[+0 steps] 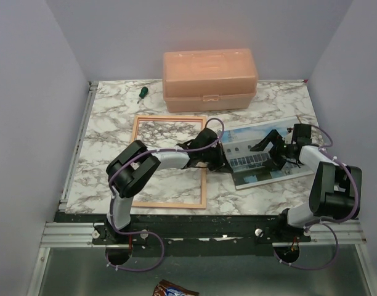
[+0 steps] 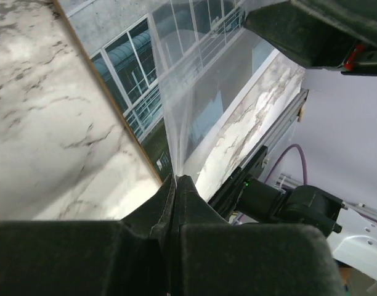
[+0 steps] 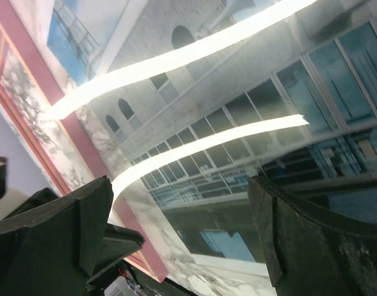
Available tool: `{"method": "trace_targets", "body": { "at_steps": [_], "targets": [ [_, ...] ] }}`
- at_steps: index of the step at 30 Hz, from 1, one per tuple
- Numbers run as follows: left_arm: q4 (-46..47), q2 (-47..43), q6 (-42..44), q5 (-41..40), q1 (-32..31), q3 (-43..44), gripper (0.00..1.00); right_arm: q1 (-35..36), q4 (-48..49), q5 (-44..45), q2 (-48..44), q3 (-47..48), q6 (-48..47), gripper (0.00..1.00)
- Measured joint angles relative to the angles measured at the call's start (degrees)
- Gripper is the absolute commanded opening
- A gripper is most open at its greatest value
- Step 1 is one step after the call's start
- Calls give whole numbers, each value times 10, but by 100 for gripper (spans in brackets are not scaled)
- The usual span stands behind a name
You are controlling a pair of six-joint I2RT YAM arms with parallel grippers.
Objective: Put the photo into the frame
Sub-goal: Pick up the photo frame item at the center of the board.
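The photo (image 1: 262,161), a glossy print of a white building with blue windows, lies on the marble table right of centre. The frame (image 1: 169,118), pinkish wood, lies flat to its left. My left gripper (image 1: 218,154) reaches across the frame's right rail and is shut on the clear film over the photo's left edge. In the left wrist view that gripper (image 2: 175,180) pinches the clear film, which rises off the photo to the closed jaws. My right gripper (image 1: 279,148) hovers open over the photo's right half. In the right wrist view the right gripper (image 3: 182,228) straddles the bowed photo (image 3: 238,129), with the pink frame (image 3: 47,108) beyond.
A peach plastic toolbox (image 1: 210,80) stands at the back centre. A green-handled screwdriver (image 1: 141,93) lies to the left of the toolbox. The metal rail with both arm bases (image 1: 201,233) runs along the near table edge. Lilac walls close in left, right and behind.
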Motion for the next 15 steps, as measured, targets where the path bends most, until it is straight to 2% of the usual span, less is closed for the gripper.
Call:
{"method": "trace_targets", "body": {
  "at_steps": [7,15],
  "targets": [
    [-63,-89,44,-27,22,-21,0,4,-49,-19,-32,2,-10,100],
    [-69,-194,62,-34,92,-129,0,29,-70,-56,-35,12,-15,100]
  ]
}}
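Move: The left hand, already pinching a clear sheet at the photo's near-left side, has the wooden frame's middle about 24 cm to its left, 3 cm ahead and some 4 cm below. The photo's middle lies about 8 cm ahead, 15 cm to its right and 3 cm down. From the open right hand, the photo's middle is about 2 cm ahead, straight in line and 2 cm below; the frame's middle is some 38 cm to the left and 2 cm back. Leftward and speeding up, the left hand draws the pinched clear sheet about 10 cm from the photo towards the frame's right rail, climbing some 4 cm at first, then levelling off, drifting slightly forward and turning a little counter-clockwise. Its fingers stay shut on the sheet. The right hand, wide open over the photo, eases some 4 cm left, up and back. ##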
